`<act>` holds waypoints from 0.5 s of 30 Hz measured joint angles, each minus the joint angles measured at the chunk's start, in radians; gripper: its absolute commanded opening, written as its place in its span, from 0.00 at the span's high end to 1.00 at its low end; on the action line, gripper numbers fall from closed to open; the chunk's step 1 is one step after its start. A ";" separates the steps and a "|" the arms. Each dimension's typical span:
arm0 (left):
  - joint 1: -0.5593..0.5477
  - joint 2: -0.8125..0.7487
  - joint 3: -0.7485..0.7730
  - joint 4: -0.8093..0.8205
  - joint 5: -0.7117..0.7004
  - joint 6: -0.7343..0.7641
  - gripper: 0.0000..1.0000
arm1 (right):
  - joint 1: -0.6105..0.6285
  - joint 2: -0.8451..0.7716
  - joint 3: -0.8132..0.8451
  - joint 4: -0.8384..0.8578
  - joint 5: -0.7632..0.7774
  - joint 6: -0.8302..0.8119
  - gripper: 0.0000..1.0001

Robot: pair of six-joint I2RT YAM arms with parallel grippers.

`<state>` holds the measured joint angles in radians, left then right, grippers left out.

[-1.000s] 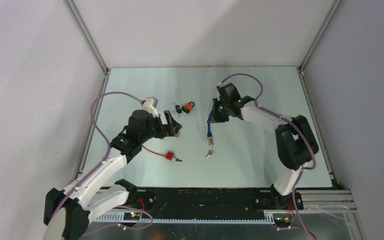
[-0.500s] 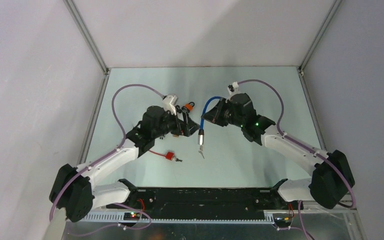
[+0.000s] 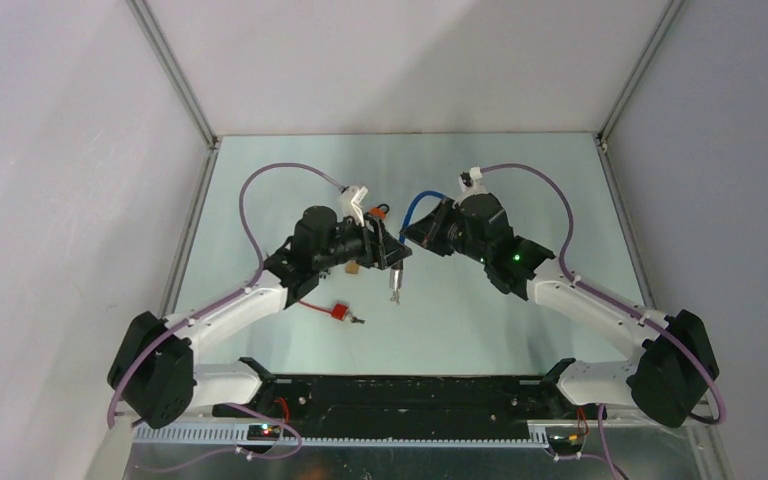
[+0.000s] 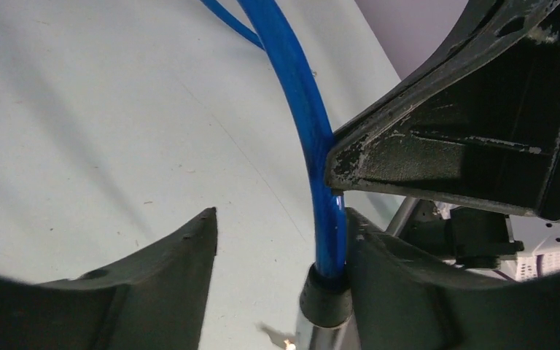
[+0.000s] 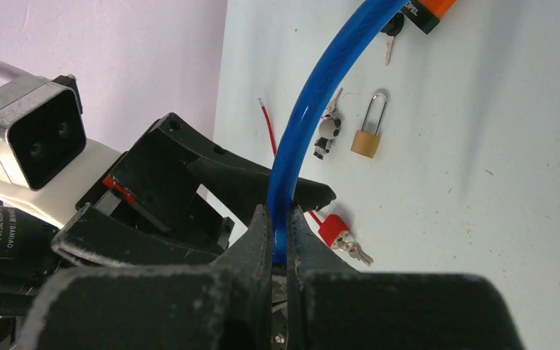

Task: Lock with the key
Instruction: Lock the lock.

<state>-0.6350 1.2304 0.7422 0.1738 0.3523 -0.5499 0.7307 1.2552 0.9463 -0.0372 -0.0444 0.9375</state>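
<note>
My right gripper [image 3: 428, 232] is shut on a blue cable lock [image 3: 415, 204] and holds it above the table. The cable shows pinched between the fingers in the right wrist view [image 5: 292, 168]. Its black collar and silver end [image 3: 396, 285] hang down. My left gripper [image 3: 390, 252] is open around the cable just above that end. In the left wrist view the cable [image 4: 312, 146] lies against the right finger [image 4: 423, 284], and the collar [image 4: 326, 299] sits low between the jaws. A key with a fob [image 5: 327, 135] lies on the table.
A red padlock with keys [image 3: 341, 312] lies near the front, also in the right wrist view [image 5: 333, 230]. A brass padlock [image 5: 367, 138] and an orange-and-black padlock [image 3: 377, 211] lie on the table. The two grippers are very close together.
The left gripper has moved right and now straddles the cable. The right arm has swung round and carried the cable toward the left gripper, its end shifting left.
</note>
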 measured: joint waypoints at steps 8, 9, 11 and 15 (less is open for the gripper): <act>-0.015 0.026 0.023 0.027 0.045 -0.018 0.99 | 0.015 0.000 -0.002 -0.010 0.051 0.005 0.74; -0.016 0.027 0.025 0.027 0.046 -0.018 1.00 | 0.015 0.000 -0.002 -0.010 0.058 0.004 0.67; -0.016 0.032 0.025 0.025 0.045 -0.007 1.00 | 0.016 -0.003 -0.002 -0.013 0.071 -0.002 0.48; -0.012 0.038 0.025 -0.013 0.031 0.022 1.00 | 0.009 -0.052 -0.007 -0.037 0.102 -0.055 0.33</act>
<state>-0.6472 1.2686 0.7673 0.1612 0.3828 -0.5282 0.7395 1.2034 0.9390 -0.0746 0.0578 0.8825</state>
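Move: The bit of blue cable just above its metal lock barrel hangs between my open left fingers, about 1 cm back and 1 cm right of their midpoint, level with it. The barrel is 1 cm back, 5 cm lower. On the table, some 17 cm below, the brass padlock lies 7 cm ahead and 11 cm left, the red lock 2 cm back and 14 cm left. From my right hand, the bit of cable is about 4 cm below and 1 cm back. I take the cable over with my left hand: it eases about 1.5 cm to the right while its fingers shut and pinch the blue cable just above the metal barrel, then it settles back a little and down. Only once that grip is made do my right fingers, still pinching the cable higher up, open well apart, and the right hand begins backing off to the right, about 2 cm. ##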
